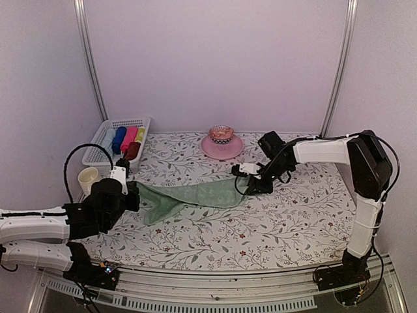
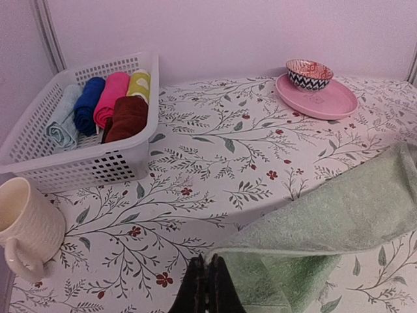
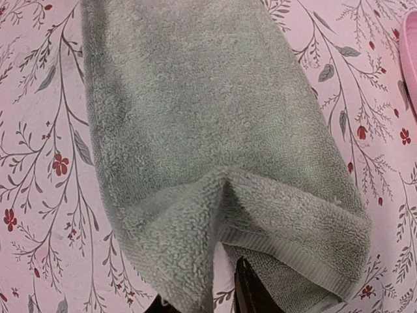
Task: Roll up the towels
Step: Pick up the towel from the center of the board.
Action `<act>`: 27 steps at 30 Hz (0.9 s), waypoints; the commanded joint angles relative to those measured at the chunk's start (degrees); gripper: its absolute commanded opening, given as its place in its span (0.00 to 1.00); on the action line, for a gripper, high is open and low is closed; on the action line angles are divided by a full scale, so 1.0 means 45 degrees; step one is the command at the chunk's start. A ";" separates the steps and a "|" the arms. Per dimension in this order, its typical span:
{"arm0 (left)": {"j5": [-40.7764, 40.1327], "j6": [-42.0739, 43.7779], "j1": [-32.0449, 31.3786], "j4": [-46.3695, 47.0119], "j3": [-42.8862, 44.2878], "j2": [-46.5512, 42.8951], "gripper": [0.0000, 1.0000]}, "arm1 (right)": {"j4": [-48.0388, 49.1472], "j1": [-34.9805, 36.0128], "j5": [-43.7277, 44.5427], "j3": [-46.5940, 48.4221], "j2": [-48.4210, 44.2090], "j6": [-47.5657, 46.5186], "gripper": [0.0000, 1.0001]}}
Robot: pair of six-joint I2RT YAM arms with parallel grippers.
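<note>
The pale sage green towel (image 1: pixel 195 195) is stretched across the floral table cover between my two grippers. My left gripper (image 2: pixel 208 283) is shut on its near left corner, with the cloth (image 2: pixel 339 215) trailing off to the right. In the top view that gripper (image 1: pixel 135 195) is at the towel's left end and my right gripper (image 1: pixel 251 186) is at its right end. In the right wrist view the towel (image 3: pixel 208 130) fills the middle of the frame, and its hemmed end folds over the right gripper (image 3: pixel 201 290), which pinches it. The dark red-brown towel (image 2: pixel 127 117) lies rolled in the basket.
A white basket (image 1: pixel 107 134) at the back left holds rolled blue, pink and yellow towels beside the red-brown one. A cream mug (image 1: pixel 88 177) stands in front of it, near my left arm. A pink plate (image 1: pixel 221 150) bearing a patterned bowl (image 1: pixel 221 134) sits at the back centre.
</note>
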 commanded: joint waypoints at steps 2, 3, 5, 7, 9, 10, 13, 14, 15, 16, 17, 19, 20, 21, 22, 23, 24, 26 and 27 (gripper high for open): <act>0.0068 0.0098 0.0191 0.0330 -0.0234 -0.0262 0.00 | -0.0224 -0.0764 -0.1174 -0.0271 -0.0950 0.0059 0.25; 0.0097 0.0101 0.0191 0.0359 -0.0241 -0.0258 0.00 | -0.0219 -0.0789 -0.1386 -0.0328 -0.0997 0.0021 0.25; 0.0116 0.0098 0.0196 0.0405 -0.0261 -0.0224 0.00 | -0.0274 -0.0809 -0.1832 -0.0369 -0.0984 -0.0137 0.25; 0.0147 0.0081 0.0198 0.0435 -0.0274 -0.0154 0.00 | -0.0493 -0.0809 -0.2311 -0.0235 -0.0856 -0.0229 0.24; 0.0183 0.0081 0.0209 0.0491 -0.0299 -0.0111 0.00 | -0.0644 -0.0793 -0.2627 -0.0100 -0.0740 -0.0263 0.23; 0.0205 0.0079 0.0213 0.0539 -0.0305 -0.0086 0.00 | -0.0667 -0.0796 -0.2731 -0.0076 -0.0703 -0.0257 0.22; 0.0263 0.0079 0.0232 0.0600 -0.0305 0.0015 0.00 | -0.0728 -0.0790 -0.2852 -0.0127 -0.0660 -0.0387 0.22; 0.0292 0.0091 0.0230 0.0606 -0.0306 0.0060 0.00 | -0.0732 -0.0785 -0.2857 -0.0139 -0.0641 -0.0434 0.22; 0.0303 0.0098 0.0232 0.0621 -0.0296 0.0087 0.00 | -0.0720 -0.0784 -0.2909 -0.0168 -0.0653 -0.0449 0.22; 0.0322 0.0103 0.0242 0.0625 -0.0285 0.0100 0.00 | -0.0714 -0.0789 -0.2957 -0.0205 -0.0662 -0.0488 0.22; 0.0324 0.0101 0.0244 0.0626 -0.0274 0.0119 0.00 | -0.0713 -0.0790 -0.2975 -0.0193 -0.0653 -0.0515 0.20; 0.0324 0.0082 0.0247 0.0610 -0.0286 0.0126 0.00 | -0.0746 -0.0789 -0.2919 -0.0151 -0.0576 -0.0486 0.14; 0.0324 0.0082 0.0247 0.0607 -0.0271 0.0100 0.00 | -0.0766 -0.0775 -0.2841 -0.0147 -0.0552 -0.0481 0.10; 0.0334 0.0089 0.0234 0.0606 -0.0279 0.0112 0.00 | -0.0771 -0.0788 -0.2717 -0.0127 -0.0527 -0.0514 0.06; 0.0342 0.0095 0.0252 0.0606 -0.0278 0.0084 0.00 | -0.0781 -0.0789 -0.2552 -0.0098 -0.0497 -0.0508 0.03; 0.0361 0.0108 0.0260 0.0621 -0.0278 0.0093 0.00 | -0.0816 -0.0790 -0.2344 -0.0057 -0.0484 -0.0471 0.03; 0.0395 0.0185 0.0268 0.0662 -0.0258 0.0086 0.00 | -0.0855 -0.0790 -0.2127 -0.0008 -0.0506 -0.0398 0.03; 0.0554 0.0463 0.0273 0.0738 -0.0067 0.0064 0.00 | -0.0896 -0.0790 -0.1119 0.0178 -0.0658 -0.0184 0.02; 0.0641 0.0674 0.0289 0.0716 0.0095 0.0044 0.00 | -0.0975 -0.0804 -0.0658 0.0307 -0.0799 -0.0025 0.02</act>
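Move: The bunched right end of the green towel is right at the right hand's parted fingertips, its fold reaching up between them, centred within about 1 cm to the left and 1 cm below. The pink plate lies some 22 cm ahead and 8 cm to the left, slightly lower. From the left hand, which already pinches the towel's other end, that bunch lies about 31 cm right, 7 cm ahead and roughly 11 cm down. The towel's bunched right end gets pinched: the right hand lifts about 2 cm, first easing slightly forward and to its right, then drawing back nearly 2 cm while its fingers tip some 10 degrees further towards the left. Once it has all but stopped, the fingers close on the fold from about a quarter open. The left hand stays put and keeps its grip on the opposite end. ##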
